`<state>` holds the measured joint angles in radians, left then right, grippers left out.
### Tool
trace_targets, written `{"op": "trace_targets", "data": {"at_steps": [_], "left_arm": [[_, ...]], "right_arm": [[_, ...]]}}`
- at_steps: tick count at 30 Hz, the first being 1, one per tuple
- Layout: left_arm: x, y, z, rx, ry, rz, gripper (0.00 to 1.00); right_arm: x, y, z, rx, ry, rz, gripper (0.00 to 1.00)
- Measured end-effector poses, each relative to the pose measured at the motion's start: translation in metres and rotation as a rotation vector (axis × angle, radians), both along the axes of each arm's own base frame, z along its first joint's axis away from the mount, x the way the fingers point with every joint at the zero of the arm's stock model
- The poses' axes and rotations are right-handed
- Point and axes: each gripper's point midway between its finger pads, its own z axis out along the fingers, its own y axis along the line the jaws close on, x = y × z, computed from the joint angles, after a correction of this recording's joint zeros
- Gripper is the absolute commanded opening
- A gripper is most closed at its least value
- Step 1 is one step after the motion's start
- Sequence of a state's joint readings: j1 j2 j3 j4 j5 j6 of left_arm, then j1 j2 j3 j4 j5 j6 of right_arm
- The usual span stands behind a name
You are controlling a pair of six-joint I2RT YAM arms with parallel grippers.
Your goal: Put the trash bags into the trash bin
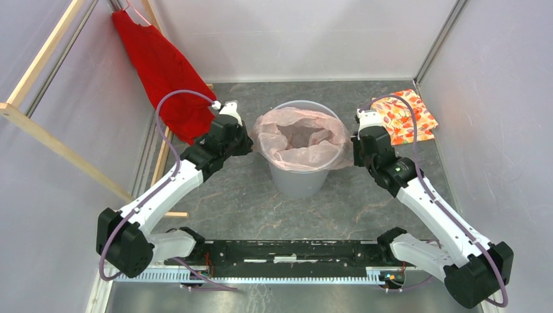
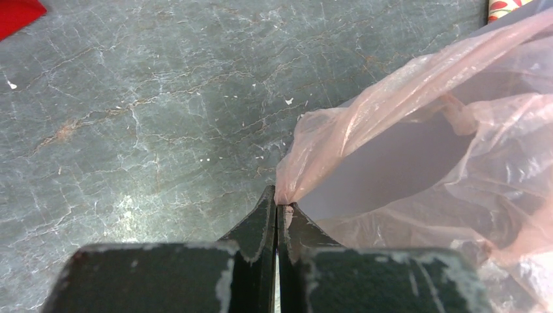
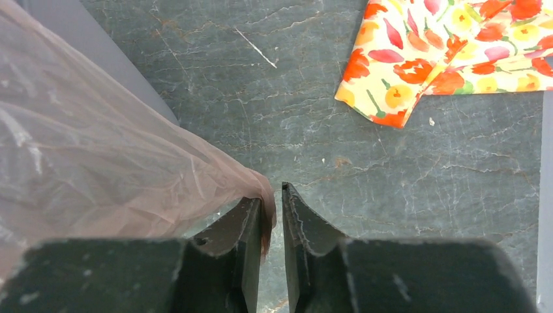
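Note:
The pale pink trash bag (image 1: 300, 137) lies spread over the mouth of the light grey trash bin (image 1: 297, 182), its middle sagging inside and its edges draped over the rim. My left gripper (image 1: 246, 145) is at the bin's left side, shut on the bag's edge (image 2: 391, 98); the jaws (image 2: 279, 203) pinch a gathered corner. My right gripper (image 1: 355, 153) is at the bin's right side. In the right wrist view its jaws (image 3: 272, 195) stand slightly apart, and the bag's edge (image 3: 98, 163) hangs over the left finger (image 3: 251, 222) into the gap, not pinched.
An orange floral folded cloth (image 1: 404, 117) lies on the grey floor at the back right, also in the right wrist view (image 3: 456, 45). A red garment (image 1: 163, 72) hangs at the back left beside a wooden frame (image 1: 39, 130). White walls close in three sides.

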<state>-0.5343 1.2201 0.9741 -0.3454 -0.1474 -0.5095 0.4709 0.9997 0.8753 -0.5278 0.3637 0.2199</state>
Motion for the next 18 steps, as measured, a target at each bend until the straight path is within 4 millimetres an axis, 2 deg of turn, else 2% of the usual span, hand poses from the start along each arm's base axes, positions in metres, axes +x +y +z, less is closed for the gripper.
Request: {"op": "trace_targets", "data": {"at_steps": [6,12,15,18], "left_arm": [[-0.011,0.007,0.004,-0.003,-0.01,0.004,0.02],[-0.017,0.011,-0.015,0.021,0.029,0.005,0.02],[-0.014,0.01,-0.023,0.031,0.046,0.005,0.02],[-0.011,0.007,-0.032,0.044,0.072,0.003,0.02]], "right_arm": [[0.002,0.009,0.001,0.031,-0.003,0.033,0.35],[-0.002,0.017,0.007,0.073,-0.02,0.075,0.41],[-0.004,0.015,0.008,0.071,-0.032,0.069,0.41],[-0.004,0.009,0.001,0.048,-0.025,0.043,0.43]]}}
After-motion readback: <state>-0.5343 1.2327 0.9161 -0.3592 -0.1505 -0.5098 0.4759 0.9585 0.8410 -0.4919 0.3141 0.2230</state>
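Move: The left hand holds the trash bag's left edge; the trash bin's middle lies about 16 cm to its right, 1 cm ahead and 12 cm lower. From the right hand, the trash bin is some 14 cm left, 3 cm ahead and 12 cm below, with the bag's right edge against its left finger. The floral cloth lies about 14 cm ahead and 17 cm right of that hand, some 22 cm lower. The left hand draws its pinched bag edge back, then down about 4 cm; the right's fingers open wider. ##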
